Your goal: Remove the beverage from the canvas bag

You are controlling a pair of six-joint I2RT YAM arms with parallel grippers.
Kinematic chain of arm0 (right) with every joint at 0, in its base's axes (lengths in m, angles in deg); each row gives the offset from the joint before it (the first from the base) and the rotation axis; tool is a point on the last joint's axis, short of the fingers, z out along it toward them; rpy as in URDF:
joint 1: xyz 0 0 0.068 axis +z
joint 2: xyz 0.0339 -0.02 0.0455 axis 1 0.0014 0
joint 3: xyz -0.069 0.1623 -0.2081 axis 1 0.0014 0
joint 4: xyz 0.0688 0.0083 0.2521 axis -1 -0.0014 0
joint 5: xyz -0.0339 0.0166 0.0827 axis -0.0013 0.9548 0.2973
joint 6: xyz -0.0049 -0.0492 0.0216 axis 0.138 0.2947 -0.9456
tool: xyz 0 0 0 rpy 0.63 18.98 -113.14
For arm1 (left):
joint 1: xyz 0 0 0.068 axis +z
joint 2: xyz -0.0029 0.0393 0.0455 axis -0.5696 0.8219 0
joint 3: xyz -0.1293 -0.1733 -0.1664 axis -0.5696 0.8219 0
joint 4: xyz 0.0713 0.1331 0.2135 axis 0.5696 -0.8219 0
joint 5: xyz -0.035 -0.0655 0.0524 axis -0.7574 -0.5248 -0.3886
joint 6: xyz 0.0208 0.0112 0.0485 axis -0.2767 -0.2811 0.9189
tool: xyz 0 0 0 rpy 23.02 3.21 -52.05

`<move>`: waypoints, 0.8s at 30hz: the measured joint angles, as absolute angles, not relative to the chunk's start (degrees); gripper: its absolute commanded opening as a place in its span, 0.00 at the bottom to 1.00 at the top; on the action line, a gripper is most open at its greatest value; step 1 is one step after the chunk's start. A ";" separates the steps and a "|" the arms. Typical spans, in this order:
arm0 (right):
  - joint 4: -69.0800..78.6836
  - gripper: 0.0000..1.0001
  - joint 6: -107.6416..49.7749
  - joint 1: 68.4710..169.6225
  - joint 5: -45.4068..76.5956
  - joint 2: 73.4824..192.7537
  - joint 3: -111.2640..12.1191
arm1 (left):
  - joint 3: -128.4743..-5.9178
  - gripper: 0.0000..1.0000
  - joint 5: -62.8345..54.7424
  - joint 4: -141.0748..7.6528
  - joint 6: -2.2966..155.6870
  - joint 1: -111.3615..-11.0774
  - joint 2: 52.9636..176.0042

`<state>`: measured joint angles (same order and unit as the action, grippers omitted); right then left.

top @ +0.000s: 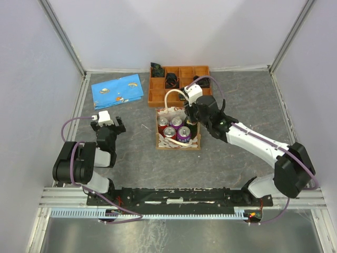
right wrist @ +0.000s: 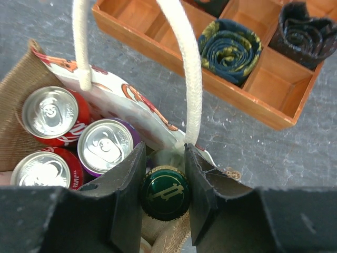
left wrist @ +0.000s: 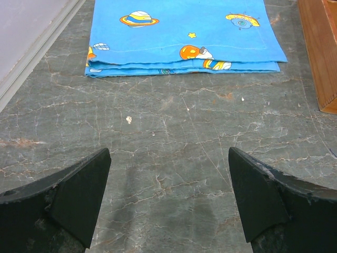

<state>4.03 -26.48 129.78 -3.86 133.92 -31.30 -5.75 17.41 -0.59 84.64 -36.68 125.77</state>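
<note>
The canvas bag (top: 159,140) stands mid-table, cream with a red print and looped handles (right wrist: 192,79). Inside it are two red cans (right wrist: 51,112) and two purple cans (right wrist: 105,146). At its right corner stands the beverage, a bottle with a dark green cap (right wrist: 165,191). My right gripper (right wrist: 165,174) reaches down into that corner and is shut on the bottle's cap, one finger on each side. In the top view the right gripper (top: 190,120) covers the bottle. My left gripper (left wrist: 169,153) hovers open over bare table, left of the bag, holding nothing.
An orange compartment tray (top: 157,96) with rolled ties (right wrist: 230,43) sits just behind the bag. A folded blue space-print cloth (top: 117,90) lies at the back left, ahead of the left gripper. Grey walls enclose the table.
</note>
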 measured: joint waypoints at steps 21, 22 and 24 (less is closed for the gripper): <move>13.67 0.00 -9.89 129.19 -12.67 122.12 -37.27 | -5.75 0.99 17.41 -0.59 84.64 -36.68 125.77; 14.48 0.00 -8.95 128.66 -13.89 122.08 -37.33 | -5.75 0.99 17.41 -0.59 84.61 -36.68 125.77; 15.48 0.00 -7.99 127.07 -15.90 121.95 -37.36 | -5.75 0.99 17.41 -0.61 84.64 -36.68 125.77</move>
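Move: The right gripper already has the green bottle by its neck, the bottle's middle about 6 cm below the fingers. The canvas bag's middle lies some 6 cm to the left, 2 cm back and 12 cm down; the nearest purple can is about 7 cm left, level fore and aft, 12 cm down. The standing handle is about 7 cm ahead and 6 cm left, at finger height. From the left gripper, the bottle is some 42 cm to the right, level fore and aft, 3 cm higher. Keep the right fingers shut on the neck of the green bottle and lift it nearly straight up, out of the canvas bag, by about 18 cm. Tip the fingers upward some 30 degrees on the way, and over the last part of the rise swing to the right, away from the standing handle, with a slight clockwise turn. ##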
